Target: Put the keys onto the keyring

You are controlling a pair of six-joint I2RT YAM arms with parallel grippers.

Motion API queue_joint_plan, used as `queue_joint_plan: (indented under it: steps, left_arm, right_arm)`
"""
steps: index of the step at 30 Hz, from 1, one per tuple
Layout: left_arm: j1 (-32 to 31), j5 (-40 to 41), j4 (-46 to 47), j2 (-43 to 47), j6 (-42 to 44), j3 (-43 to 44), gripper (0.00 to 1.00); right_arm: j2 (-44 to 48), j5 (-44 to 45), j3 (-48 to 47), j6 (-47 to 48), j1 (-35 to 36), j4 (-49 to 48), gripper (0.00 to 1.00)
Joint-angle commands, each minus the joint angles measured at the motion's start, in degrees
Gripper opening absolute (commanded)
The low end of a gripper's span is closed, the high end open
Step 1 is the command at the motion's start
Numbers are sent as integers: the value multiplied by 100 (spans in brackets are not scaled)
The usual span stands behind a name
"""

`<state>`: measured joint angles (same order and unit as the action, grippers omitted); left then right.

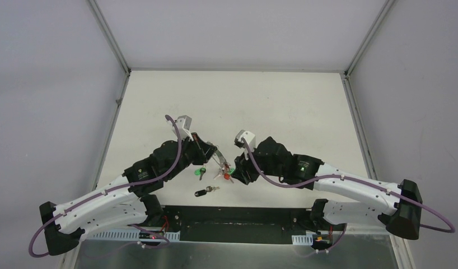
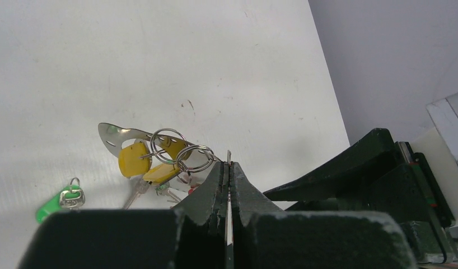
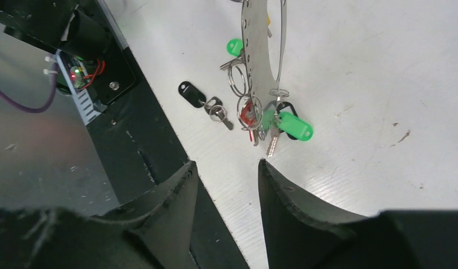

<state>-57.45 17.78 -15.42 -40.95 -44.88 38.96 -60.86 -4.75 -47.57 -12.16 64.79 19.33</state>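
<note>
The keyring (image 1: 220,162) is a thin grey metal band held up off the table, strung with yellow-, red- and green-capped keys. My left gripper (image 1: 209,150) is shut on its edge, seen as a thin strip between the jaws in the left wrist view (image 2: 229,165). The loose green-capped key (image 1: 201,171) lies on the table below it, and shows too in the left wrist view (image 2: 53,205) and the right wrist view (image 3: 234,46). The black-capped key (image 1: 203,192) lies nearer the front edge (image 3: 191,94). My right gripper (image 3: 227,162) is open and empty, just right of the ring's hanging keys (image 3: 271,120).
A black strip (image 3: 159,168) with wiring runs along the table's front edge, close to the black-capped key. White enclosure walls stand on the left, right and back. Both arms meet at the table's near middle.
</note>
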Motion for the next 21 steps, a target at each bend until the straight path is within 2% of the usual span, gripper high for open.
queue_joint_plan:
  steps: [1, 11, 15, 21]
  left_arm:
    - [-52, 24, 196, 50, -230, 306, 0]
    - [-51, 41, 178, 147, -345, 224, 0]
    - [-47, 53, 175, 147, -339, 226, 0]
    - [-49, 50, 168, 117, -371, 199, 0]
  right_arm:
    - [-46, 722, -213, 456, 172, -514, 46]
    - [-484, 855, -390, 816, 287, -764, 45]
    - [-545, 873, -390, 911, 297, -839, 38]
    - [-518, 862, -358, 1047, 306, -958, 20]
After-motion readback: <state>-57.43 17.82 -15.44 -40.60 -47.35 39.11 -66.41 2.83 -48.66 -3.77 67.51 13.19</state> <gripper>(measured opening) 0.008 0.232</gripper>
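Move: The keyring hangs from the left fingers. Its lower end, with the red tag and small split rings, lies about 2 cm ahead of the right hand, 3 cm to its left and a touch below. From the left hand that end is roughly 7 cm back, 4 cm right and 7 cm down. On the table some 16 cm below the right hand, the loose green-tagged key lies 7 cm ahead and 14 cm left, the black-tagged key level with it and 11 cm left. Forward and to its left, about 3 cm in all, the right hand eases in on the hanging keyring's lower end, sinking slightly and rolling some 10 degrees. Its half-open fingers start to close only late, narrowing to about half their gap around the end with the small split rings. The left hand stays nearly still, keeping its pinch on the top of the keyring. ##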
